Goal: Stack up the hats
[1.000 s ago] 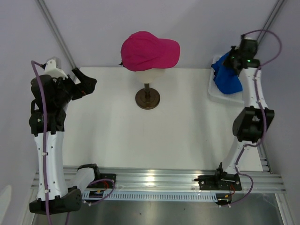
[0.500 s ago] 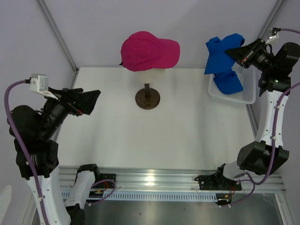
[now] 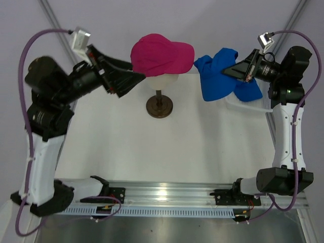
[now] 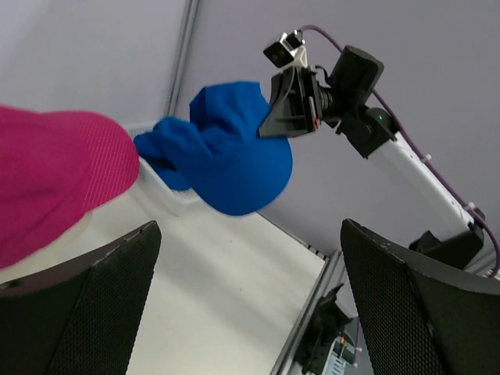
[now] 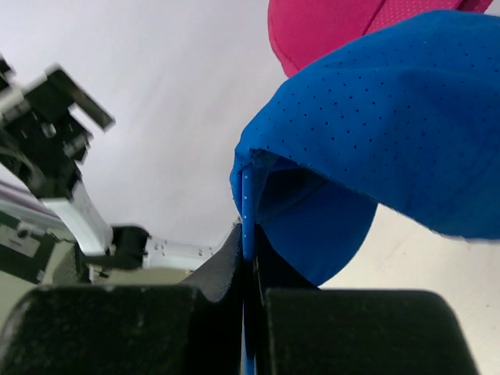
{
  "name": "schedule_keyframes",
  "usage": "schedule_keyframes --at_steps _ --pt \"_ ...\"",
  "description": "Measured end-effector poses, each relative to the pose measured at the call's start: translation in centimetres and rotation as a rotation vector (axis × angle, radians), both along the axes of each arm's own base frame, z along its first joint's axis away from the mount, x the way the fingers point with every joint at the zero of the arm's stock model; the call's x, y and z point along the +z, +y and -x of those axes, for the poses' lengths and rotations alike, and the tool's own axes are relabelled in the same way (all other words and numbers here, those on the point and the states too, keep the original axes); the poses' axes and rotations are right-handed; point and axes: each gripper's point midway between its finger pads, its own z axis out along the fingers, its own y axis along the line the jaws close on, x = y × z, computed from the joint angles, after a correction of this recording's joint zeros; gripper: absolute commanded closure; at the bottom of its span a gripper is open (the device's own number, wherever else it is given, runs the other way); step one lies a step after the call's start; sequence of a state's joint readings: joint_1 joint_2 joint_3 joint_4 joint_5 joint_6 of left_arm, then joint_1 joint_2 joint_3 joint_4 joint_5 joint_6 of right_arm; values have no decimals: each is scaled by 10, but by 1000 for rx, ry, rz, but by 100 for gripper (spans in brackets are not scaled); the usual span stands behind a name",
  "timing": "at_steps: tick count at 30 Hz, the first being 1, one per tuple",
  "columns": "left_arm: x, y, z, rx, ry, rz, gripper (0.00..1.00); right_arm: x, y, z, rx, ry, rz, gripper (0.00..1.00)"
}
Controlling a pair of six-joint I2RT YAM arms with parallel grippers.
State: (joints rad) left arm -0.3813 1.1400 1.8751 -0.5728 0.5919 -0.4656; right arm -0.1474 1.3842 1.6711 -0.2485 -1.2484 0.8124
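The magenta-pink hat (image 3: 161, 54) sits on the cream mannequin head (image 3: 163, 81) at the back centre. The royal blue hat (image 3: 217, 73) hangs in the air just right of it, pinched at its edge by my right gripper (image 3: 238, 72), which is shut on the fabric (image 5: 251, 234). My left gripper (image 3: 132, 83) is raised beside the pink hat's left side, jaws wide open and holding nothing. From the left wrist I see the pink hat (image 4: 55, 176) at left and the blue hat (image 4: 234, 156) beyond it.
The mannequin's dark stand (image 3: 159, 107) rests on the white table. A white mesh basket (image 3: 248, 104) sits at the back right, partly behind the blue hat. Metal frame posts run up both back corners.
My right gripper carried the blue hat up out of the basket and leftward toward the pink hat. My left arm rose from the table's left side to beside the mannequin.
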Motion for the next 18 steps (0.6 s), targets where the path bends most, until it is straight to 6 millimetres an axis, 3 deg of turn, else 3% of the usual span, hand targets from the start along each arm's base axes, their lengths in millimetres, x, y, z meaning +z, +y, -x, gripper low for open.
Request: schedule_keyframes --at_steps 3,5,9,14,18 --pt "19 -26 -28 -31 -30 -17 1 -5 4 7 23 -2 19 100" --pt "18 -41 -50 -37 -18 -28 2 -12 6 14 34 -3 31 100" --pt "-2 -76 -88 -74 44 -59 3 -29 10 34 67 14 36 100" --pt "-37 -126 -112 -132 117 -101 3 -33 12 39 95 34 31 100" --pt "-59 -140 -125 -123 168 -127 3 -25 13 42 121 22 20 100"
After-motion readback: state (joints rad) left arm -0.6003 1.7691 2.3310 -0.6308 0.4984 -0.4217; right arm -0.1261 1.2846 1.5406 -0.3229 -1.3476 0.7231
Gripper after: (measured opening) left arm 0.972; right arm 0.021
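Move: The blue hat, already pinched in the right fingers, is the left hand's aim: about 25 cm to its right, 12 cm ahead and 10 cm below. The pink hat on the head form lies some 20 cm ahead of the left hand, 9 cm right and 18 cm lower. From the right hand, the pink hat is about 22 cm left, 9 cm ahead and 10 cm below, and the basket is 22 cm ahead, 20 cm right and 35 cm down. Bring the open left gripper quickly rightward and forward, about 14 and 12 cm, towards the free side of the blue hat; let it rise slightly first, then sink to some 6 cm lower, tipping the fingers down about 10 degrees. Meanwhile keep the right fingers pinched on the blue hat and ease that hand about 4 cm back and a little down. ##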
